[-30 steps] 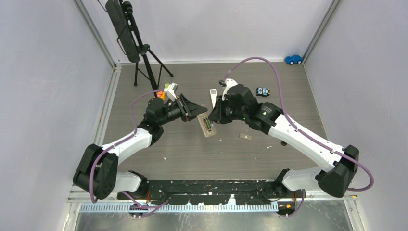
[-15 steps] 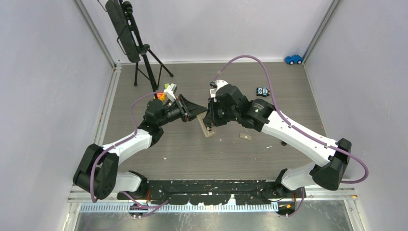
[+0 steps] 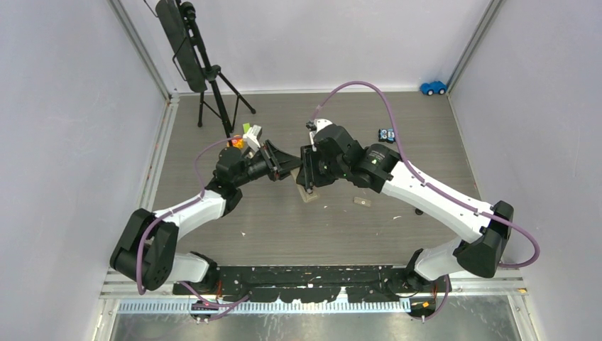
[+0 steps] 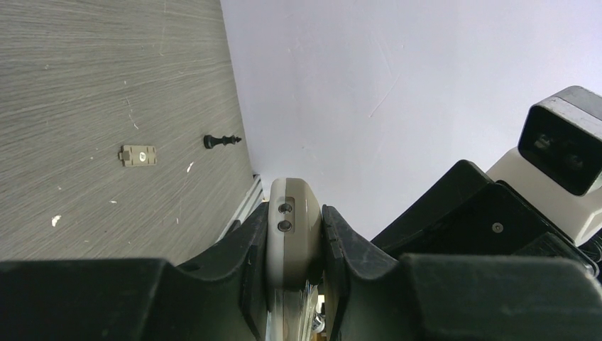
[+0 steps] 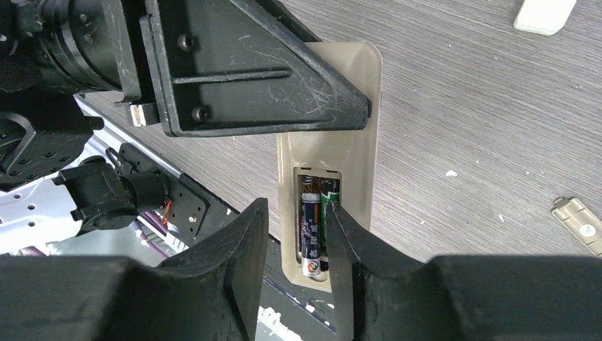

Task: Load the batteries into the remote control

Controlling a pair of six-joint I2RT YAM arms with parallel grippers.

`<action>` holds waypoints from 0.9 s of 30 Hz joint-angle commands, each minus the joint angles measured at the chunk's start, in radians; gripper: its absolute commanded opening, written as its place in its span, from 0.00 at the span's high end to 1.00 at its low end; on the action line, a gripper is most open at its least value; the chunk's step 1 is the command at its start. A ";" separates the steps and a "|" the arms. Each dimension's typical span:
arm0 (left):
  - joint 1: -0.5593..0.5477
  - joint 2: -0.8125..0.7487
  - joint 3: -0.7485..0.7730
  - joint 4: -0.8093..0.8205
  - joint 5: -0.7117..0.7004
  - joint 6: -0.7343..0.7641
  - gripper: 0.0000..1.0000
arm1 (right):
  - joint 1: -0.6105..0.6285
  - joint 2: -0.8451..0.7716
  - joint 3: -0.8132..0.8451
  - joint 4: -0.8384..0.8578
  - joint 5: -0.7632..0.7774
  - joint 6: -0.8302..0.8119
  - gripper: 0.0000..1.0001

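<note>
My left gripper [image 4: 294, 213] is shut on one end of the beige remote control [image 4: 291, 227], holding it out over the table [image 3: 307, 190]. In the right wrist view the remote control [image 5: 355, 142] shows its open compartment with two batteries side by side. One of the batteries is dark blue-black [image 5: 310, 227] and the other is green [image 5: 328, 193]. My right gripper [image 5: 296, 207] hangs open just above that compartment, its fingers straddling the dark battery without clamping it. The right finger [image 5: 341, 234] covers part of the green battery.
A small beige cover plate [image 3: 362, 202] lies on the table right of the remote, with a black knob-like piece [image 4: 221, 141] beyond it. A white object [image 5: 543, 14], a small toy robot [image 3: 386, 133], a blue toy car [image 3: 433, 87] and a tripod [image 3: 206, 78] stand further back.
My right arm has swung left over the remote's open compartment and its jaws have opened. The left gripper keeps its hold on the remote.
</note>
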 commanded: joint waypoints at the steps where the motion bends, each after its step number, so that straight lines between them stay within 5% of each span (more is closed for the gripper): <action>1: -0.004 0.003 0.003 0.104 0.017 -0.028 1.00 | 0.005 -0.040 0.033 0.014 0.030 0.019 0.56; 6: -0.004 0.008 -0.001 0.130 0.012 -0.075 1.00 | 0.005 -0.135 -0.061 0.129 0.041 0.064 0.48; 17: -0.004 -0.072 -0.086 0.239 -0.111 -0.449 1.00 | 0.004 -0.536 -0.473 0.671 0.138 0.291 0.34; 22: -0.004 -0.107 -0.102 0.268 -0.189 -0.583 1.00 | 0.005 -0.580 -0.580 0.762 0.149 0.467 0.34; 27: -0.005 -0.120 -0.077 0.261 -0.181 -0.563 1.00 | 0.005 -0.597 -0.647 0.847 0.149 0.565 0.31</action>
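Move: The batteries, in the open compartment of the remote control that the left hand is gripping, are right at the right hand's fingertips, about 1 cm below its hand point. From the left hand they are some 6 cm back, 3 cm to the right and 1 cm lower. From the right hand, the battery cover is roughly 17 cm to the right and 1 cm ahead, and the white remote about 19 cm ahead and 2 cm to the right, both some 20 cm below. Upward and off to the right, the right hand backs away from the batteries, rising about 10 cm before dipping a little, while its half-open fingers spread wider and swing from steeply down to nearer level. The left hand keeps its grip on the remote, rises some 5 cm, drifts slightly left and rolls so that the battery end tips up. ##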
